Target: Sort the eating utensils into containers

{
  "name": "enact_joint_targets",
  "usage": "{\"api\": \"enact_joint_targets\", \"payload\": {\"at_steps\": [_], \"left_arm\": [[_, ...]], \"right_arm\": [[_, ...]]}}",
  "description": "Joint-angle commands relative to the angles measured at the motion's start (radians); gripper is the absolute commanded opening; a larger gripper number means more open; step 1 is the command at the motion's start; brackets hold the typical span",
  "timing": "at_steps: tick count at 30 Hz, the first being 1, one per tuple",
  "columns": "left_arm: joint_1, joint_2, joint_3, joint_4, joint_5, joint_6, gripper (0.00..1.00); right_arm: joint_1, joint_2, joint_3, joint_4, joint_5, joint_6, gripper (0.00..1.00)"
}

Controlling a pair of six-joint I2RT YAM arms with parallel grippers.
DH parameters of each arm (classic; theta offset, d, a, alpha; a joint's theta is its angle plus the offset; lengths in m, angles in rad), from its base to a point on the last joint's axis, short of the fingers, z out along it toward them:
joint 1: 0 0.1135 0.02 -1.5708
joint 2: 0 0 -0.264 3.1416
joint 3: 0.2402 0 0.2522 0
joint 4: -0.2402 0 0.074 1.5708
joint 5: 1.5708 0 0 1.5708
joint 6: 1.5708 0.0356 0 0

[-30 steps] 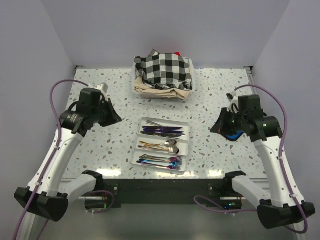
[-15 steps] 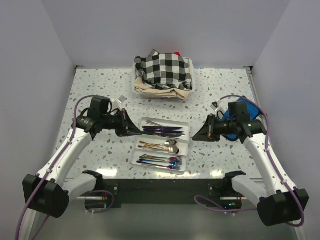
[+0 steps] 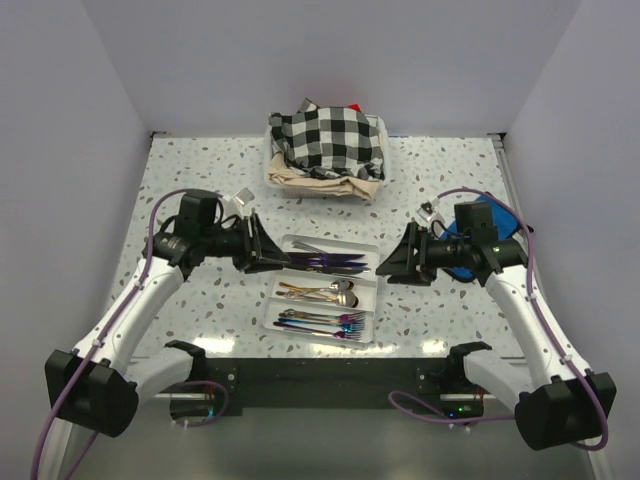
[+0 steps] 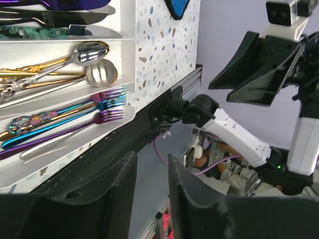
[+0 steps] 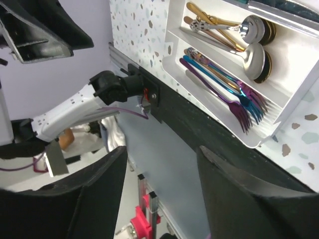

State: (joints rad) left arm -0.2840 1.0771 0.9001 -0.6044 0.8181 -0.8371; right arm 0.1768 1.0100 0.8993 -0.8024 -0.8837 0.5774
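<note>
The white cutlery tray point(image 3: 370, 288) lies mid-table, with its containers filled: dark knives point(image 3: 325, 262) in the far section, gold and silver spoons point(image 3: 322, 291) in the middle, rainbow and purple forks point(image 3: 322, 321) in the near one. My left gripper point(image 3: 275, 256) hovers at the tray's left edge, open and empty. At the tray's right edge my right gripper point(image 3: 392, 267) is open and empty too. In the left wrist view the left gripper point(image 4: 151, 164) points past the table's front edge, with spoons point(image 4: 94, 55) and forks point(image 4: 107, 107) beside it. The right gripper point(image 5: 160, 154) sees the forks point(image 5: 239, 99) likewise.
A white basket point(image 3: 300, 180) draped with beige and black-and-white checked cloth point(image 3: 328, 140) stands at the back centre. A blue object point(image 3: 470, 225) lies on the table under the right arm. White walls close in the table on three sides.
Both arms swung inward from the table's sides to the tray's edges. In the last half second both grippers went from shut to open.
</note>
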Motion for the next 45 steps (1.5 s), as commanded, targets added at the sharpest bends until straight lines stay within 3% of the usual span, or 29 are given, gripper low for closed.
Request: {"api": "enact_joint_targets", "payload": {"at_steps": [1, 4, 16, 27, 33, 37, 45], "left_arm": [[-0.004, -0.017, -0.006, 0.022, 0.033, -0.011, 0.18], [-0.004, -0.016, -0.009, 0.017, 0.045, -0.010, 0.00], [-0.004, -0.025, -0.024, 0.066, 0.134, -0.028, 0.00], [-0.004, -0.048, -0.049, 0.120, 0.159, -0.077, 0.00], [-0.004, -0.055, -0.052, 0.123, 0.147, -0.091, 0.00], [-0.004, -0.060, -0.053, 0.126, 0.124, -0.105, 0.00], [-0.004, -0.066, -0.079, 0.133, 0.043, -0.180, 0.01]], "right_arm": [[0.004, 0.007, -0.010, 0.020, -0.043, 0.006, 0.22], [0.004, 0.010, -0.010, 0.025, -0.041, 0.007, 0.00], [0.003, 0.004, -0.029, 0.063, -0.101, 0.019, 0.00], [0.004, -0.022, -0.092, 0.236, -0.227, 0.157, 0.00], [0.004, -0.021, -0.073, 0.207, -0.156, 0.242, 0.00], [0.003, -0.033, -0.076, 0.201, -0.104, 0.401, 0.00], [0.003, -0.070, -0.040, 0.065, 0.086, 0.542, 0.02]]}}
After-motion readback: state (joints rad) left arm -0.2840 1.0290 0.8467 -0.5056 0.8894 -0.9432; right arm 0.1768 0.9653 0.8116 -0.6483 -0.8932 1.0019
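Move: Both hands hover about 20 cm above the tray contents, fingers part-open and empty. From the left hand the spoons lie some 10 cm to the right and about level ahead, the forks 10 cm right and 7 cm back, the knives 11 cm right and 9 cm ahead. From the right hand the spoons are about 13 cm left and 3 cm ahead, the forks 13 cm left and 5 cm back, the knives 13 cm left and 11 cm ahead. Snapping shut on empty air, both grippers stay nearly in place high over the tray's two sides. The left then eases up and back about 1.5 cm, its fingertips lifting slightly; the right drifts some 1.5 cm left and 1 cm up, tips rising, then creeps forward while its wrist turns clockwise and tips forward, roughly 15 degrees. ##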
